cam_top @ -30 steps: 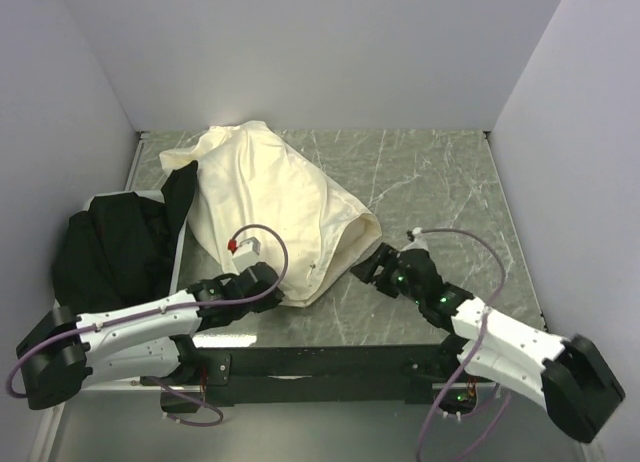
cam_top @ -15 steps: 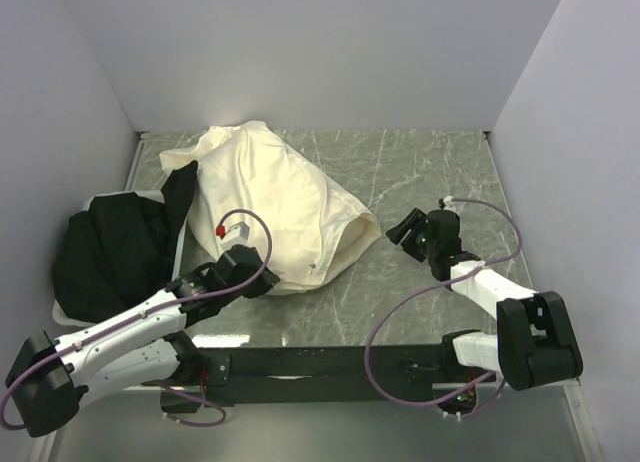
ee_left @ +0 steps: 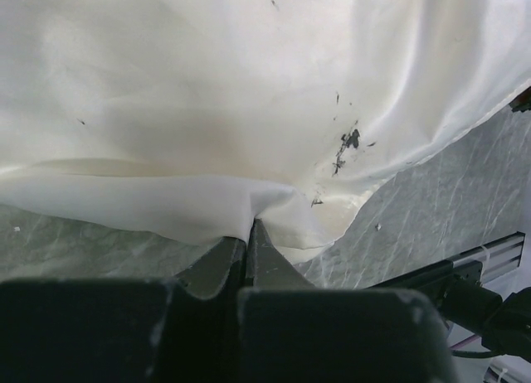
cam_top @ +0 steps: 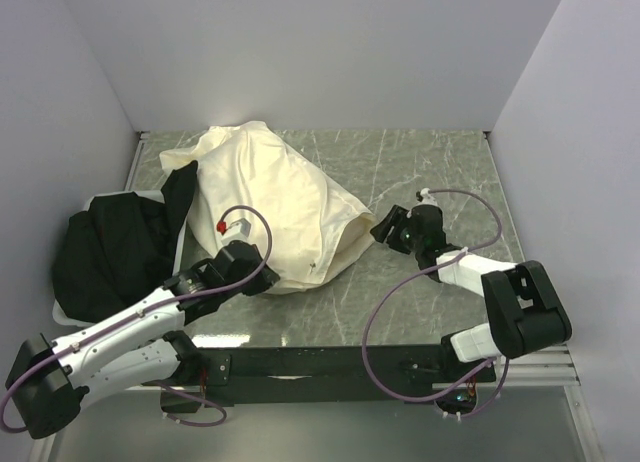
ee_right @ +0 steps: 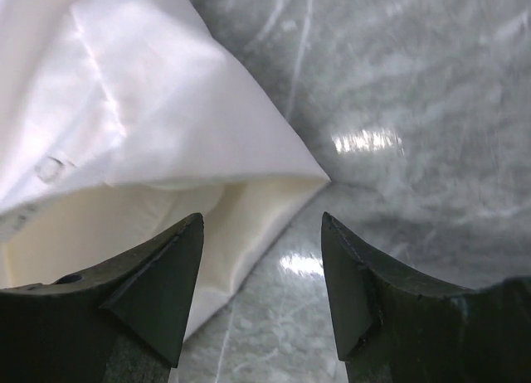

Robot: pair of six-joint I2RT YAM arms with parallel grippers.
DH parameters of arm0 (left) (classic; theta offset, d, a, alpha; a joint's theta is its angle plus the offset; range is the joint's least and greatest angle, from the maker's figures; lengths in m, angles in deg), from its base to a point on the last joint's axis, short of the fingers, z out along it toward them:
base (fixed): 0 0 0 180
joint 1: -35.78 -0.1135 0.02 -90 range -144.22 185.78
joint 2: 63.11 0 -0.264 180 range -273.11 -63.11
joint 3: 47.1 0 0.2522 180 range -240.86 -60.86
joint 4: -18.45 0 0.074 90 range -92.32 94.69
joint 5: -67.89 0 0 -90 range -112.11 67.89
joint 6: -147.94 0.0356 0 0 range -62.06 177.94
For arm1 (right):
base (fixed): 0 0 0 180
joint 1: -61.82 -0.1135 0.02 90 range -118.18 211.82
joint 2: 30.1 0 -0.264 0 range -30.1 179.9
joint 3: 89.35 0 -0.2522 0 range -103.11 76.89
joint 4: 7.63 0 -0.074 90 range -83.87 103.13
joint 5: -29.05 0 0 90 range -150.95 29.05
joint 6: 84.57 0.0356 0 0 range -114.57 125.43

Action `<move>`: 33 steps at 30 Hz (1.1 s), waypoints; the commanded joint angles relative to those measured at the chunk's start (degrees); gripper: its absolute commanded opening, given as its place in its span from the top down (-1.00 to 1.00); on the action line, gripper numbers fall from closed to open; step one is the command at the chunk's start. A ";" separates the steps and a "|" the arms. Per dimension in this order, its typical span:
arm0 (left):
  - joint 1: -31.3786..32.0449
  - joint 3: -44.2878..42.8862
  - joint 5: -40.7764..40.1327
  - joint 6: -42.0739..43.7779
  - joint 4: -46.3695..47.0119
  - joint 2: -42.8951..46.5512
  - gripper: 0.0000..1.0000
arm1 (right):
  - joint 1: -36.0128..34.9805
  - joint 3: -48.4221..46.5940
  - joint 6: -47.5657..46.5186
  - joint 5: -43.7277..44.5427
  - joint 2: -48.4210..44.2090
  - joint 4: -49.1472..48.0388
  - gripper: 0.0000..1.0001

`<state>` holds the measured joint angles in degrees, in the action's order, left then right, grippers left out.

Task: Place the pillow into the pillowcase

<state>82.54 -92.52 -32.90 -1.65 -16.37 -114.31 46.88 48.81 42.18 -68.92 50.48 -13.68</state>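
The pillowcase (cam_top: 270, 197) lies as a bulging cream sack across the left half of the table, its mouth facing front right. Inside that mouth a cream layer, seemingly the pillow (ee_right: 91, 234), shows under the white upper hem. My left gripper (cam_top: 258, 275) is at the sack's near edge, and in the left wrist view it (ee_left: 249, 224) is shut on a fold of the pillowcase (ee_left: 207, 84). My right gripper (cam_top: 383, 228) stands open just right of the mouth's corner. In the right wrist view it (ee_right: 261, 221) has both pillowcase fabric and marble between its fingertips, with the pillowcase (ee_right: 149, 93) corner just ahead.
A black cloth heap (cam_top: 110, 247) lies at the left edge, touching the sack. The marble table (cam_top: 440, 172) is bounded by white walls at back and both sides. The black front rail (cam_top: 320, 362) runs along the near edge.
The right arm swung from the front right up to the pillowcase's mouth corner, and its jaws narrowed a little. The left gripper shifted slightly up and back, still pinching the fabric.
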 commanded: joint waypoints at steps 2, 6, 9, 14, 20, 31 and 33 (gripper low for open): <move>-0.62 -3.93 -0.20 1.76 -0.38 0.93 0.99 | -0.62 -6.72 -4.05 3.66 2.56 -1.99 -0.30; -0.71 -5.08 -0.20 2.20 -1.70 1.19 0.99 | -0.62 -11.37 -5.37 2.53 6.17 -2.33 -0.29; -0.71 -6.83 -0.55 2.64 -3.28 1.37 0.99 | -1.05 -13.75 -5.29 1.38 9.06 -1.90 -0.22; -0.71 -9.55 -1.34 3.87 -6.44 1.98 0.98 | -1.41 -14.90 -5.29 1.11 8.90 -1.29 0.22; -0.71 -20.70 -5.45 8.16 -13.38 1.89 0.99 | 0.08 -20.95 -3.19 2.08 2.93 11.59 1.00; -0.80 -71.32 -18.38 22.67 -23.07 -11.97 0.99 | 12.65 -56.80 9.03 -5.56 -13.78 39.93 1.00; -0.80 -79.90 -20.67 26.18 -21.57 -13.92 0.99 | 13.96 -65.85 12.19 -6.53 -12.56 42.48 1.00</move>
<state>81.82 -158.73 -46.67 15.96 -40.59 -125.24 58.33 -3.77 48.04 -73.31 39.46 21.72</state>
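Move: The free right corner of the pillowcase's mouth lies about 5 cm ahead of my open right hand, 2 cm to its left and about 1 cm higher. The bagged pillow's middle is some 25 cm to that hand's left and 4 cm farther out. My left hand already holds the near edge; from there the corner is about 22 cm right, 12 cm ahead and slightly lower, and the black cloth some 30 cm left, 5 cm ahead. I slide my right hand forward about 5 cm, rising slightly, bring its fingers around the mouth's free corner and pinch it shut. My left hand keeps its grip on the near edge and creeps up; then both hands sweep up fast together, about 35 cm in all for the left, fingers tipping up some 30 degrees, the right drifting outwards to the right. ##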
